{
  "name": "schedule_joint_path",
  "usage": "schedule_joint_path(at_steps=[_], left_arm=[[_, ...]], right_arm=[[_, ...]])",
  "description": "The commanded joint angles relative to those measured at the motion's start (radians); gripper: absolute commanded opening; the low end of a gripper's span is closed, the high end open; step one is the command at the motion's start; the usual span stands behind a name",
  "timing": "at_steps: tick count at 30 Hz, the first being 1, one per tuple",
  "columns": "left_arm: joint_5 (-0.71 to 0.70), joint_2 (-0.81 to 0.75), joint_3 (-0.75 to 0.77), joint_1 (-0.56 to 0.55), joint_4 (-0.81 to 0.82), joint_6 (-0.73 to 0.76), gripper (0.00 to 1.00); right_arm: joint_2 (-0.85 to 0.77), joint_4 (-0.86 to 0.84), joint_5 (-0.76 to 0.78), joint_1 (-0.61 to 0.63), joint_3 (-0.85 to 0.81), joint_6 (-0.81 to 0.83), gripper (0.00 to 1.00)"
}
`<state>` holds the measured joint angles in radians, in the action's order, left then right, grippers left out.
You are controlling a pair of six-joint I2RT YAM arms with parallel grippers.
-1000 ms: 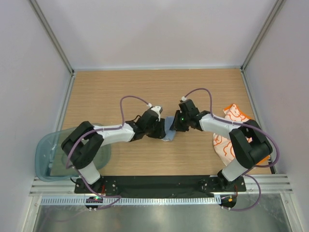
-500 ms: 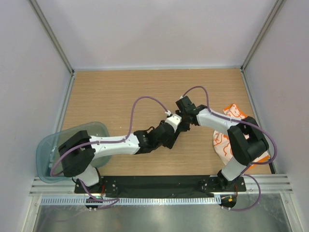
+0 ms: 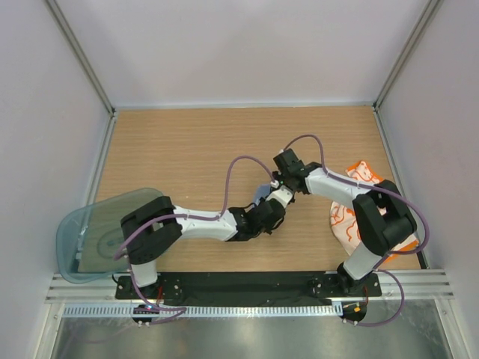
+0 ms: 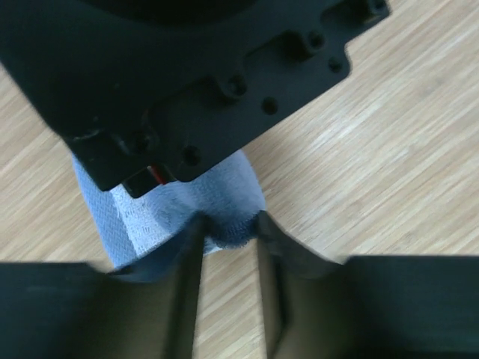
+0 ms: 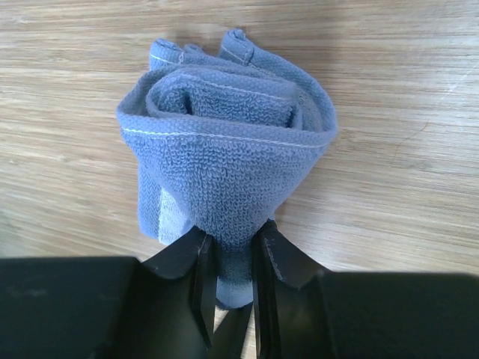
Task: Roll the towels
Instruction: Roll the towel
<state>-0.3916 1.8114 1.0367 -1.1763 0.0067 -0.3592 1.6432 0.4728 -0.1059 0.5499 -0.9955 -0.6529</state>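
Observation:
The pale blue towel [image 5: 224, 142] is rolled into a loose bundle in the middle of the table. My right gripper [image 5: 230, 243] is shut on one end, which narrows between its fingers. The left wrist view has the other end [image 4: 217, 191] between the fingertips of my left gripper [image 4: 228, 224], touching both, with the right gripper's black body just beyond. From above, only a sliver of blue towel [image 3: 259, 195] shows beside the left gripper [image 3: 271, 200] and right gripper [image 3: 278, 185]. An orange and white patterned towel lies at the right, partly under the right arm.
A translucent blue-green tray [image 3: 90, 239] sits at the near left, beside the left arm's base. The left arm stretches across the near middle of the wooden table [image 3: 179, 142]. White walls and metal posts enclose the table on three sides.
The left arm swung from the towel's left side round to its near side. Its jaws narrowed onto the towel's end. The right gripper kept its hold and shifted slightly.

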Motion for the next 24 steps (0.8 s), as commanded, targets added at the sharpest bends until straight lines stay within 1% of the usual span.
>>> schedule_joint_path(at_steps=[1, 2, 3, 5, 6, 7, 10, 12, 13, 14, 15, 16, 17, 18, 19, 20, 21, 22, 24], left_arm=[[-0.065, 0.016, 0.010, 0.006, 0.065, -0.006, 0.24], [-0.070, 0.014, 0.003, 0.006, 0.068, -0.006, 0.18], [-0.072, 0.011, -0.003, 0.006, 0.075, -0.006, 0.09], [-0.075, -0.003, -0.024, 0.007, 0.081, -0.006, 0.02], [-0.070, -0.009, -0.030, 0.007, 0.087, -0.006, 0.00], [-0.066, -0.015, -0.038, 0.007, 0.087, -0.004, 0.00], [-0.038, -0.046, -0.070, 0.009, 0.096, -0.004, 0.00], [-0.004, -0.076, -0.104, 0.009, 0.108, -0.015, 0.00], [0.013, -0.086, -0.113, 0.010, 0.113, -0.018, 0.00], [0.023, -0.098, -0.122, 0.013, 0.116, -0.021, 0.00], [0.036, -0.107, -0.139, 0.017, 0.119, -0.027, 0.00], [0.078, -0.127, -0.150, 0.020, 0.122, -0.029, 0.00], [0.092, -0.138, -0.158, 0.030, 0.125, -0.033, 0.00], [0.114, -0.147, -0.176, 0.036, 0.134, -0.047, 0.00], [0.173, -0.167, -0.184, 0.049, 0.142, -0.052, 0.00], [0.203, -0.172, -0.188, 0.059, 0.147, -0.061, 0.00], [0.227, -0.179, -0.194, 0.082, 0.157, -0.069, 0.00], [0.281, -0.185, -0.208, 0.095, 0.167, -0.086, 0.00], [0.324, -0.202, -0.221, 0.136, 0.190, -0.104, 0.00]], right_arm=[[-0.042, -0.003, -0.086, 0.018, 0.014, -0.014, 0.10], [-0.045, -0.010, -0.097, 0.018, 0.020, -0.016, 0.11], [-0.049, -0.016, -0.109, 0.016, 0.027, -0.020, 0.11], [-0.054, -0.037, -0.142, 0.016, 0.049, -0.028, 0.13], [-0.056, -0.043, -0.147, 0.018, 0.055, -0.028, 0.14], [-0.059, -0.052, -0.152, 0.018, 0.070, -0.031, 0.16], [-0.066, -0.049, -0.140, 0.013, 0.084, -0.030, 0.29], [-0.075, -0.040, -0.123, 0.010, 0.084, -0.028, 0.41], [-0.088, -0.025, -0.117, 0.008, 0.077, -0.025, 0.49], [-0.092, -0.013, -0.107, 0.007, 0.072, -0.019, 0.64], [-0.098, 0.001, -0.075, 0.002, 0.064, -0.016, 0.70], [-0.106, 0.033, -0.061, -0.002, 0.045, -0.011, 0.73], [-0.120, 0.049, -0.046, -0.005, 0.034, -0.001, 0.77], [-0.131, 0.064, -0.019, -0.010, 0.023, 0.002, 0.79], [-0.143, 0.088, 0.001, -0.024, 0.005, 0.006, 0.80], [-0.190, 0.092, 0.021, -0.031, 0.000, 0.004, 0.80], [-0.219, 0.089, 0.040, -0.041, 0.001, -0.010, 0.82], [-0.247, 0.063, 0.055, -0.056, 0.017, -0.017, 0.84], [-0.334, 0.020, 0.048, -0.070, 0.040, -0.028, 0.86]])
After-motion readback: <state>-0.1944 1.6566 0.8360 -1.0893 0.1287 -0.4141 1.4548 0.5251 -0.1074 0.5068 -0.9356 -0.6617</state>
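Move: The right fingers still pinch the near end of the rolled blue towel, whose middle lies about 4 cm ahead of them, 1 cm to their left and roughly level. That middle is about 6 cm ahead of the left hand, 1 cm to its left and also about level; the left fingers are already around the near end. The orange-patterned towel lies some 26 cm to the right of the right hand and 3 cm back, about 3 cm lower. The left hand stays at the blue towel's near end and shuts its part-open fingers there, then, keeping that pinch, eases about 3 cm to the left and 1 cm back with a tilt of some 10 degrees. Once the left fingers are shut, the right hand opens wide and lets go of the towel while drawing back about 2 cm, then swings right and forward a little and rises some 3.5 cm, clear of the roll. ##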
